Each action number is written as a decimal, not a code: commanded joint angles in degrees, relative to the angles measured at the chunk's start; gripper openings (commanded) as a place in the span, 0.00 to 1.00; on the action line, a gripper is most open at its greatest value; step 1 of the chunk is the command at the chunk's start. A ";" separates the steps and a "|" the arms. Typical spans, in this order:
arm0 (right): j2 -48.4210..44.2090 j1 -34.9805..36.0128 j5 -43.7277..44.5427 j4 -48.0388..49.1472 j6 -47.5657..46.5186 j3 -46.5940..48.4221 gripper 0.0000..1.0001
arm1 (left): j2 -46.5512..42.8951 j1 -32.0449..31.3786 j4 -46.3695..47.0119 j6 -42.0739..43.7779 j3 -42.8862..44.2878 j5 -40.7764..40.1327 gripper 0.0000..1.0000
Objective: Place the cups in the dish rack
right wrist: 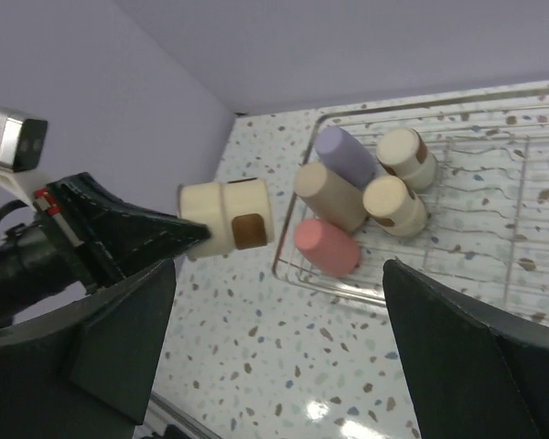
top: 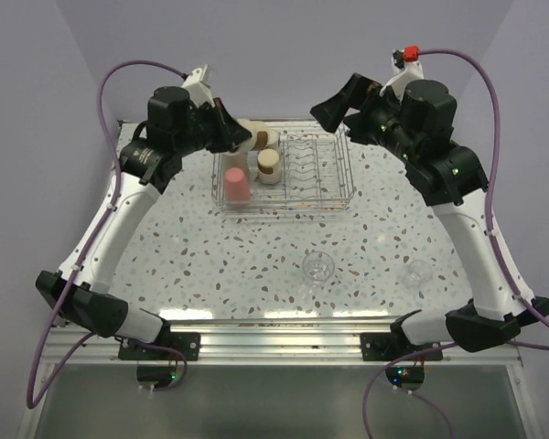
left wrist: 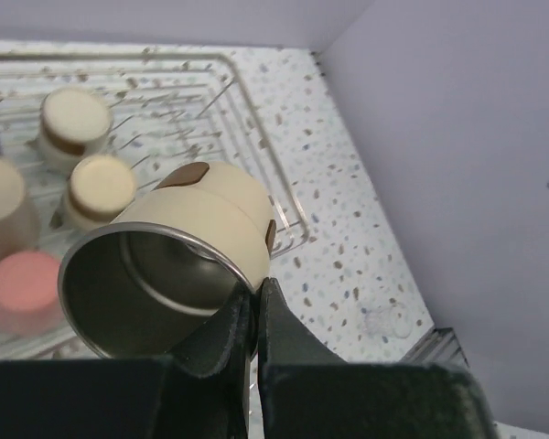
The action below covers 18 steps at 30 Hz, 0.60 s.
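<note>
My left gripper (left wrist: pixel 254 294) is shut on the rim of a cream cup with a shiny metal inside (left wrist: pixel 201 219), holding it tilted in the air over the left end of the dish rack (left wrist: pixel 273 197). In the top view the held cup (top: pixel 257 137) sits at the left gripper (top: pixel 242 137). In the rack stand upside down a lavender cup (right wrist: pixel 345 154), a tan cup (right wrist: pixel 328 196), a pink cup (right wrist: pixel 326 247) and two cream cups (right wrist: pixel 395 206). A clear cup (top: pixel 318 268) stands on the table. My right gripper (right wrist: pixel 276 274) hangs open and empty above the rack's right end.
A second clear cup (top: pixel 419 272) stands on the speckled table at the front right. The rack's right half (top: pixel 316 169) holds only divider prongs. Walls close in behind and beside the rack. Cables loop from both arms.
</note>
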 commanded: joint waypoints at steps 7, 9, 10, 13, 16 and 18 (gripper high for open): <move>1.99 -1.62 -18.59 19.43 16.66 -4.46 0.98 | -3.77 7.85 61.78 -26.70 -18.84 34.14 0.00; 1.90 -1.62 -19.47 21.29 18.77 -7.10 0.98 | -3.42 8.21 72.48 -33.82 -22.36 35.55 0.00; 1.81 -1.71 -19.48 21.73 19.13 -7.89 0.98 | -3.15 8.47 76.20 -36.11 -23.41 35.99 0.00; 1.37 -1.71 -18.95 22.44 19.31 -9.92 0.98 | -1.66 8.65 88.66 -44.37 -26.23 37.14 0.00; 2.07 -1.71 -18.69 22.00 18.87 -10.01 0.98 | -0.26 8.74 97.40 -50.35 -28.16 37.05 0.00; 2.42 -1.62 -18.77 22.08 18.95 -10.36 0.98 | 0.36 8.74 100.13 -52.65 -28.52 36.97 0.00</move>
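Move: The left hand already pinches the cream cup by its rim. From it, the right gripper's open jaws are about 20 cm to the right, 3 cm back and 9 cm higher. In the rack some 31 cm below stand the red cup, 2 cm ahead and 1 cm left; the tan cup, 9 cm ahead and 3 cm left; and the brown-patched cup, 7 cm ahead and 7 cm right. For the right hand, the held cup lies roughly 17 cm left, 5 cm ahead and 8 cm below. Upward goes the left hand, about 9 cm, easing right and later back towards the right gripper while it rolls its left side down some 45 degrees and swings clockwise, keeping its rim pinch. The right hand comes left about 6 cm to meet the cup, rising slightly and then sinking again, its wrist turning a little counter-clockwise and its left side rolling up, jaws still wide open. ##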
